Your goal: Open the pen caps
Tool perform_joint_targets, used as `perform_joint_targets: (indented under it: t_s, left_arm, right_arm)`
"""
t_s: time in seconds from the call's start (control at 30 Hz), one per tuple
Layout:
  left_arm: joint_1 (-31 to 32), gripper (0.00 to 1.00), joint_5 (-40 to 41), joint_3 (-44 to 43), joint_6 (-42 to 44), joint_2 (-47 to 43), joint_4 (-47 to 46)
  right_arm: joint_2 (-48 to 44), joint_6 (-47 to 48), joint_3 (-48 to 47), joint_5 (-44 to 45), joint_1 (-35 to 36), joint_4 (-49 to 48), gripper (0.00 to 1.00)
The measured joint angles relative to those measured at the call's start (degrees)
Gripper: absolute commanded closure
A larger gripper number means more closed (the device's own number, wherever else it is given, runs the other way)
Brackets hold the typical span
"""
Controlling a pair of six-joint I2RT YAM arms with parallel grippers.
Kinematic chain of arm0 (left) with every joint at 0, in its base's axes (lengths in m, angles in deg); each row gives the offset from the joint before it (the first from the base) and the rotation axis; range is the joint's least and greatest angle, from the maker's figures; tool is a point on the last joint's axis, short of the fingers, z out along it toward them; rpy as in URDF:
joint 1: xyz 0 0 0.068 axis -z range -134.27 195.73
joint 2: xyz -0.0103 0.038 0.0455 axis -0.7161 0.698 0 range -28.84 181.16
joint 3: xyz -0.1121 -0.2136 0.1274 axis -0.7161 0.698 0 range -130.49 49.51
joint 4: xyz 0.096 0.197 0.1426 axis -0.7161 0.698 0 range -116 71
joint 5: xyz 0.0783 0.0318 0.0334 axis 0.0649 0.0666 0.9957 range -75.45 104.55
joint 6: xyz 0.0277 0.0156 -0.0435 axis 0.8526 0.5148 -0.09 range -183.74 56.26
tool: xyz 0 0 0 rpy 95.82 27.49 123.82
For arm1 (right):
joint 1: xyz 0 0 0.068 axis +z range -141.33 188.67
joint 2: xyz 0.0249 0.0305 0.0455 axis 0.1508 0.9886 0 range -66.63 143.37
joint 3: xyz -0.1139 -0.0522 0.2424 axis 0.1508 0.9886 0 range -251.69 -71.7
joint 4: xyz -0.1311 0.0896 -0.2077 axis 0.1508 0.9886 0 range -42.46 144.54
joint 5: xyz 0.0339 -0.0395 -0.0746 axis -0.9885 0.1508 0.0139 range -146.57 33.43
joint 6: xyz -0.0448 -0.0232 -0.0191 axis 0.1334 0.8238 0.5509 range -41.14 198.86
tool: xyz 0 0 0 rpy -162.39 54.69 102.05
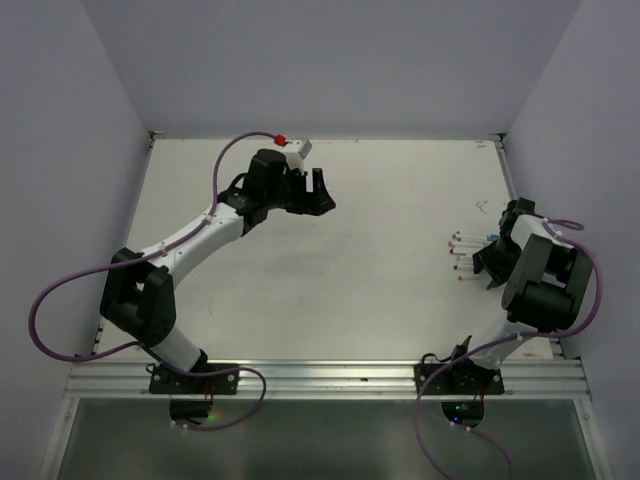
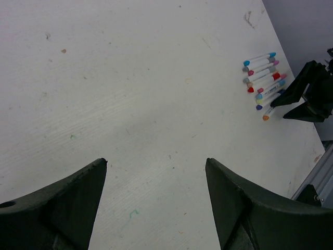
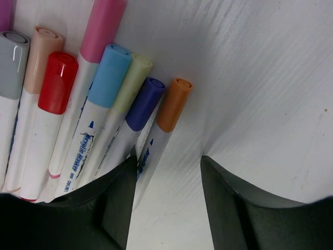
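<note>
Several white pens (image 1: 462,255) lie side by side at the table's right, each with its cap on. In the right wrist view I see the orange cap (image 3: 175,104), purple cap (image 3: 145,103), pale green cap (image 3: 133,82), light blue cap (image 3: 110,73), pink cap (image 3: 104,23) and red cap (image 3: 58,82). My right gripper (image 3: 169,159) is open and low over the table. The orange-capped pen's white body lies between its fingers, close to the left finger. It also shows in the top view (image 1: 490,262). My left gripper (image 2: 156,161) is open and empty, far away at the table's back left (image 1: 320,190).
The pen row (image 2: 264,83) and my right gripper (image 2: 302,99) show at the far right of the left wrist view, near the table's right edge. Grey walls enclose the table on three sides. An aluminium rail (image 1: 320,378) runs along the near edge.
</note>
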Motion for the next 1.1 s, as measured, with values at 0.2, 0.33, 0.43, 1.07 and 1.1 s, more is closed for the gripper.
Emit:
perform_joint_targets:
  t_s: [0.2, 0.33, 0.43, 1.07, 1.1]
  left_arm:
    - [0.00, 0.20, -0.02, 0.04, 0.00, 0.20, 0.02]
    - [0.00, 0.20, -0.09, 0.11, -0.02, 0.20, 0.02]
    - [0.00, 0.20, -0.22, 0.35, -0.02, 0.20, -0.04]
    - [0.00, 0.20, -1.77, 3.04, -0.11, -0.59, 1.84]
    - [0.00, 0.20, -2.08, 2.54, -0.28, -0.59, 2.60]
  right_arm:
    - [0.00, 0.68, 0.04, 0.22, 0.00, -0.22, 0.62]
    - [-0.81, 1.46, 1.14, 1.25, 0.00, -0.70, 0.75]
    - [-1.86, 1.73, 2.47, 1.77, 0.00, -1.05, 0.79]
    - [-20.22, 2.32, -0.17, 3.15, 2.80, 10.62, 1.00]
    - [-20.83, 2.54, -1.51, 2.89, 3.65, 11.04, 1.00]
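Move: The orange pen, last of the row on the side towards the bases, lies practically in the right gripper: its middle about 1 cm ahead of the hand point, 1 cm to its right and level with it, cap end pointing right. The dark blue pen lies about 2 cm ahead and 1 cm right, the yellow-green one about 3 cm ahead and 1 cm right. From the left hand, the orange pen is some 41 cm right, 11 cm back and 19 cm below. Close the right fingers on the orange pen's barrel, behind the cap, while beginning to draw back; keep the pinch and pull about 4 cm back, away from the dark blue pen. Then lift steeply, some 9 cm, easing forward about 2 cm and tilting the wrist slightly. Meanwhile let the empty, open left gripper sink and ease back by a couple of centimetres. ##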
